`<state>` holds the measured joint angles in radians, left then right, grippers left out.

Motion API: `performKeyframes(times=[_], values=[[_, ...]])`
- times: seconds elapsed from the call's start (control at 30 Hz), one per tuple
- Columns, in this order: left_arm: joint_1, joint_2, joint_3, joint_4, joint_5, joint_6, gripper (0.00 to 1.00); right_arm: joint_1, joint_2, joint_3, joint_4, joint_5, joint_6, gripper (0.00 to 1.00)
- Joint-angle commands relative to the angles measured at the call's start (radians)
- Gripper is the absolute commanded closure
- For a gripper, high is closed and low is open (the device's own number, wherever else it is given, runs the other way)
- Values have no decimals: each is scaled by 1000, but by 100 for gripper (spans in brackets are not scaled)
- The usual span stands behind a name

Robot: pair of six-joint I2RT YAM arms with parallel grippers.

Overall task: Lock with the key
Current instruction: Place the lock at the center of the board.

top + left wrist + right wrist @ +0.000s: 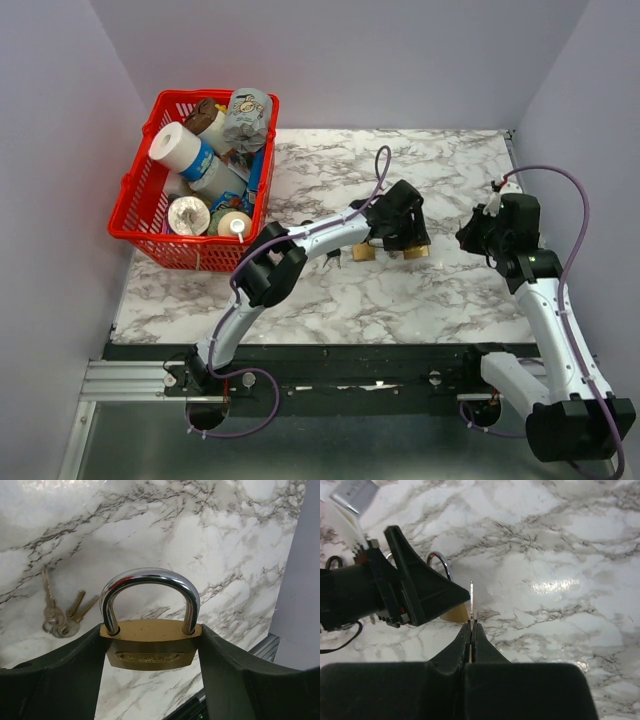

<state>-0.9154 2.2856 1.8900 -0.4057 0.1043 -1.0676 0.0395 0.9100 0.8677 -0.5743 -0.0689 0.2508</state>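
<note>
My left gripper (151, 636) is shut on a brass padlock (150, 652), gripping its body by the two sides above the marble table. The steel shackle (150, 577) points away from the camera and both its legs meet the body. In the top view the left gripper (398, 232) is at mid-table, with brass showing under it (415, 251). My right gripper (471, 625) is shut on a key (471, 600), seen edge-on, whose blade points past the padlock body (456, 613) and ends some way to the right of it. In the top view the right gripper (470, 236) is just right of the left one.
A bunch of spare keys (60, 620) lies on the table left of the padlock and shows in the top view (335, 258). A red basket (135, 215) full of bottles and containers stands at the back left. Walls close off the table's sides.
</note>
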Motion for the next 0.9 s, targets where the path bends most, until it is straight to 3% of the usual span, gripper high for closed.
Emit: performKeyframes(times=[0.0,0.23,0.4,0.57,0.8,0.87], values=[[-23,32,99,70,-21,-44,100,-96,47,-55,-13,-74,41,99],[-34,81,115,79,-9,-68,100,-171,142,-90,108,-117,-33,99],[-34,90,118,77,-26,-57,100,-214,349,-55,169,-207,-15,99],[-34,110,121,76,-46,-51,100,-216,440,-21,215,-223,4,99],[-34,130,129,80,-37,-55,73,-217,481,-27,240,-230,24,99],[-34,130,129,79,-38,-55,69,-216,489,-32,246,-232,25,99]])
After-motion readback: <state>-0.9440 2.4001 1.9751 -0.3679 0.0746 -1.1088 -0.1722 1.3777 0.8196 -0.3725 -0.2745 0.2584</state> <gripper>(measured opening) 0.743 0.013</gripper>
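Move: The left hand holds the brass lock upright; the table spot it is taken to lies about 3 cm to its right, level with it and some 5 cm below. On the table about 6 cm lower, loose keys lie 6 cm left and 1 cm ahead, and the other brass padlock 13 cm straight left. From the right hand, which grips a key, the held lock is roughly 8 cm left, 4 cm ahead and 11 cm below. Left hand eases the held lock right and down about 3 cm; right lowers its key 12, edging forward. ##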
